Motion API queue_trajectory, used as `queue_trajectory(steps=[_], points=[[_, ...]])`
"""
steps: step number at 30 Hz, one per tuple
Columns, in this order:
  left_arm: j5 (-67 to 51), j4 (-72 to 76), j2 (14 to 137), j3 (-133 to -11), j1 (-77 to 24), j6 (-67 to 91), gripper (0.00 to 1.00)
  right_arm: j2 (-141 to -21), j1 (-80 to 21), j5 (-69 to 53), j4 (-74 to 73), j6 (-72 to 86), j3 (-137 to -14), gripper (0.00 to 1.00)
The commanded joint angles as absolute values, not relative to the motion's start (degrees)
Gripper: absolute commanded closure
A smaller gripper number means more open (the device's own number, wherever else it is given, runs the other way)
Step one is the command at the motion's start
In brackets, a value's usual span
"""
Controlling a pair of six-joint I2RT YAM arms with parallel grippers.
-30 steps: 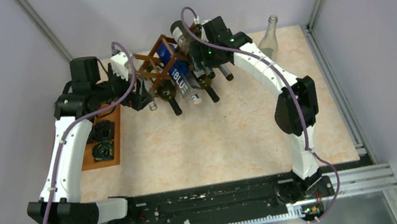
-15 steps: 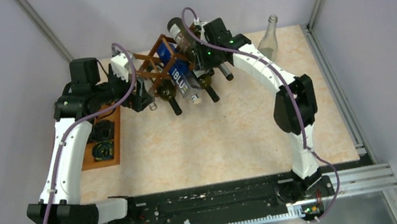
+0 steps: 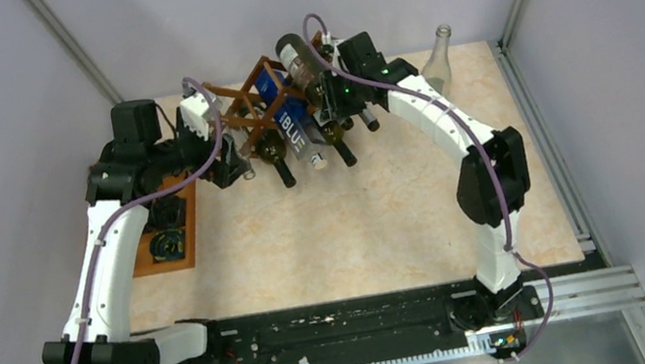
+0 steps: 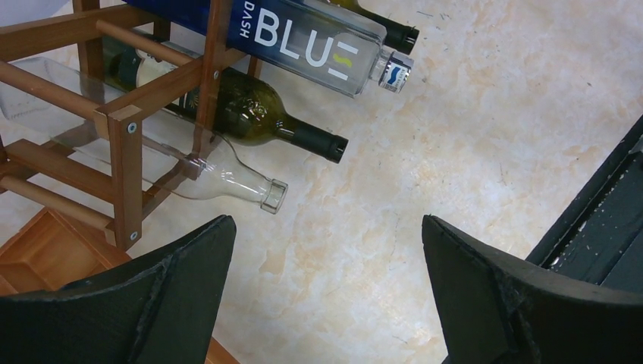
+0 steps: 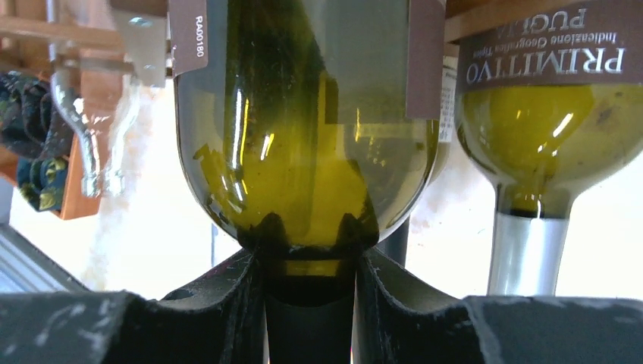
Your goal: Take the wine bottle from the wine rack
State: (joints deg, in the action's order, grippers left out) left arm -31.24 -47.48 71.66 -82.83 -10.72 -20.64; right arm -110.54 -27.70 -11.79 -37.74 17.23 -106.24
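Note:
The wine rack [image 3: 246,108], a reddish-brown lattice of sticks, stands at the back of the table with several bottles lying in its cells. In the right wrist view an olive-green wine bottle [image 5: 303,152] fills the middle, and my right gripper [image 5: 309,265] is shut on its dark neck just below the shoulder. Seen from above, that gripper [image 3: 333,107] sits at the rack's right side. My left gripper [image 4: 326,224] hangs open over bare table by the rack's left end [image 4: 125,152], holding nothing.
A blue-labelled clear bottle [image 4: 303,38], a dark green bottle [image 4: 258,114] and an empty clear bottle [image 4: 220,178] stick out of the rack. A Primitivo bottle [image 5: 546,114] lies next to the gripped one. A clear bottle [image 3: 438,61] stands back right. An orange-brown tray [image 3: 192,212] lies left.
My right gripper has closed on the wine bottle's neck. Both arms have shifted slightly. The left gripper stays open.

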Motion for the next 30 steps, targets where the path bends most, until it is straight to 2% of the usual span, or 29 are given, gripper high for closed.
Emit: queue_trajectory(steps=[1,6,12,23,27,30], points=[[-32.78,-45.17,69.49,-80.88,-10.54,-23.86,0.01,-99.30,-27.85,-15.97,-30.98,17.48,-106.73,1.00],[-34.67,-42.81,66.72,-78.06,-10.55,-29.66,0.01,-94.05,-27.83,-20.12,-32.06,17.50,-104.06,1.00],[-37.59,-41.44,62.11,-73.98,-10.55,-45.26,0.01,-87.46,-29.72,-25.60,-33.16,18.12,-98.51,1.00],[-41.38,-35.11,50.69,-62.74,-10.63,-82.12,0.01,-83.93,-43.44,-24.21,-37.78,18.64,-93.82,1.00],[-41.74,-29.43,46.60,-56.86,-10.63,-88.54,0.01,-84.74,-48.06,-23.49,-37.94,18.70,-93.95,1.00],[-42.29,-30.51,44.61,-54.14,-10.63,-93.29,0.01,-85.71,-50.54,-23.34,-38.50,18.80,-94.81,1.00]])
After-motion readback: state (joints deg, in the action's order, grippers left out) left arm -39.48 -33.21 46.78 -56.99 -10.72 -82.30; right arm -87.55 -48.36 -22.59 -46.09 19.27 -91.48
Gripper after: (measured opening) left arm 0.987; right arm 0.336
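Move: The right hand already grips the wine bottle's neck; the bottle's middle is about 12 cm ahead, 4 cm left and slightly above. The left gripper it is taken to is some 21 cm left, 12 cm back and 9 cm higher. The silver-necked bottle is about 6 cm ahead, 5 cm right and lower; the blue bottle 2 cm ahead, 8 cm left and lower. From the left hand, the wine bottle is roughly 24 cm ahead, 17 cm right, slightly below. Still gripping the neck, the right hand lifts and draws back some 23 cm; the open left tips up. ##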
